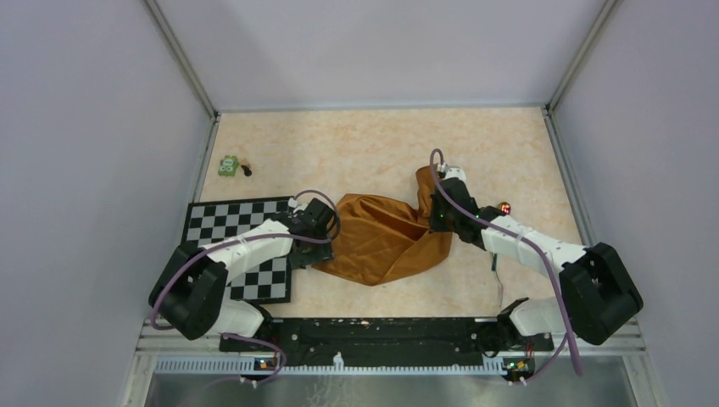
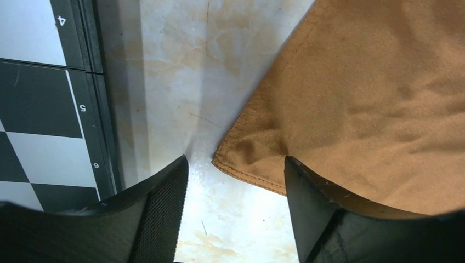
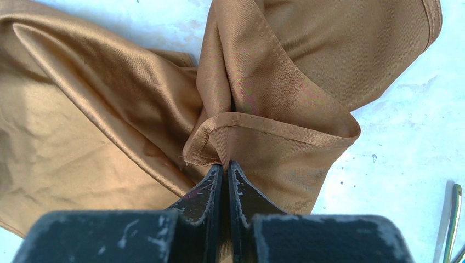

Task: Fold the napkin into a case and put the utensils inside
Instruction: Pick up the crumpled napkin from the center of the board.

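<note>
The rust-orange napkin [image 1: 381, 242] lies rumpled on the table's middle, with one strip drawn up toward the far side. My right gripper [image 3: 226, 165] is shut on a bunched, hemmed fold of the napkin [image 3: 263, 71] and shows at the cloth's right edge [image 1: 434, 222]. My left gripper [image 2: 236, 164] is open, its jaws wide apart over the table. The napkin's left corner [image 2: 236, 153] lies flat between its fingertips, held by neither. The same gripper [image 1: 325, 244] sits at the cloth's left edge. A thin metal utensil [image 3: 452, 219] shows at the right wrist view's lower right edge.
The black-and-white checkered mat [image 1: 242, 242] lies under my left arm, its border [image 2: 98, 109] just left of the open jaws. A small green toy [image 1: 229, 166] sits at the far left. Grey walls close in the table on three sides.
</note>
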### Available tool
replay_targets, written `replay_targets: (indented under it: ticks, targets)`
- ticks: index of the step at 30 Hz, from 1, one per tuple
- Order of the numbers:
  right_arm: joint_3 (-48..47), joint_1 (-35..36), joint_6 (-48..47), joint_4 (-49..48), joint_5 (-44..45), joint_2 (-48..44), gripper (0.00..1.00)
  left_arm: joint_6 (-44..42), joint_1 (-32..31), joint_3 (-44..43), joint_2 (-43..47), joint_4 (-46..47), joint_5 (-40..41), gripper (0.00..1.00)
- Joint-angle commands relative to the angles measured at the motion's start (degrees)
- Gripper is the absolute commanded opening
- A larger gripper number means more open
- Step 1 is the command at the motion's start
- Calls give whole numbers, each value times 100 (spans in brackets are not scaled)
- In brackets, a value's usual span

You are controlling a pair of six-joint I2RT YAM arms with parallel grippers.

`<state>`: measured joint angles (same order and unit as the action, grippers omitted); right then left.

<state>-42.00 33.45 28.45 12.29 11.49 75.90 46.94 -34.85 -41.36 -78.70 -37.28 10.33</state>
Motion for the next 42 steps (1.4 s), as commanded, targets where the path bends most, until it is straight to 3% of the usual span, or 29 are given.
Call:
replay_targets:
  ticks: [1,5,8,11,21,26,33,42]
  targets:
    - [-45,-54,-204,75,107,-238,7,351,7,25,-119,177,118,65]
    - [-107,-50,-110,451,438,-311,19,590,-59,242,-255,360,135,58]
    - [-203,56,1,815,874,-364,39,753,-149,319,-447,421,197,52]
    - [-342,268,-23,865,1199,-343,49,844,-264,326,-643,491,225,46]
    - [-1119,537,65,1038,1862,585,50,800,-303,501,-376,721,384,21]
    - [-1140,571,216,1110,1936,715,36,691,-305,554,-265,864,315,18]
    - [-1272,636,678,1319,2210,781,53,617,-304,649,-221,1042,206,16]
    - [-1545,645,1130,1225,2129,1162,55,479,-310,754,-160,1224,90,10]
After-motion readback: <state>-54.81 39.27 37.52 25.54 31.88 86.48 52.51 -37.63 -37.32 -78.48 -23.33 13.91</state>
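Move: The napkin's near-left corner lies between my open left fingertips, about 1 cm below and 1 cm to the right; the napkin's crumpled middle is some 14 cm to the right and 3 cm ahead of that hand, the chessboard's middle about 19 cm left and 1 cm ahead. My right hand still pinches a hemmed napkin fold right at its fingertips, with the spoon's middle some 13 cm to its right, 4 cm back and 4 cm below. I sink my left hand about 1 cm and close its fingers on the napkin corner, then draw it forward and right some 4 cm, wrist tipping up. Meanwhile my right fingers open and let go of the fold; that hand goes back and right 3 cm, then forward and up, dips, and finishes open over the fold, rolled left side down and turned clockwise. ##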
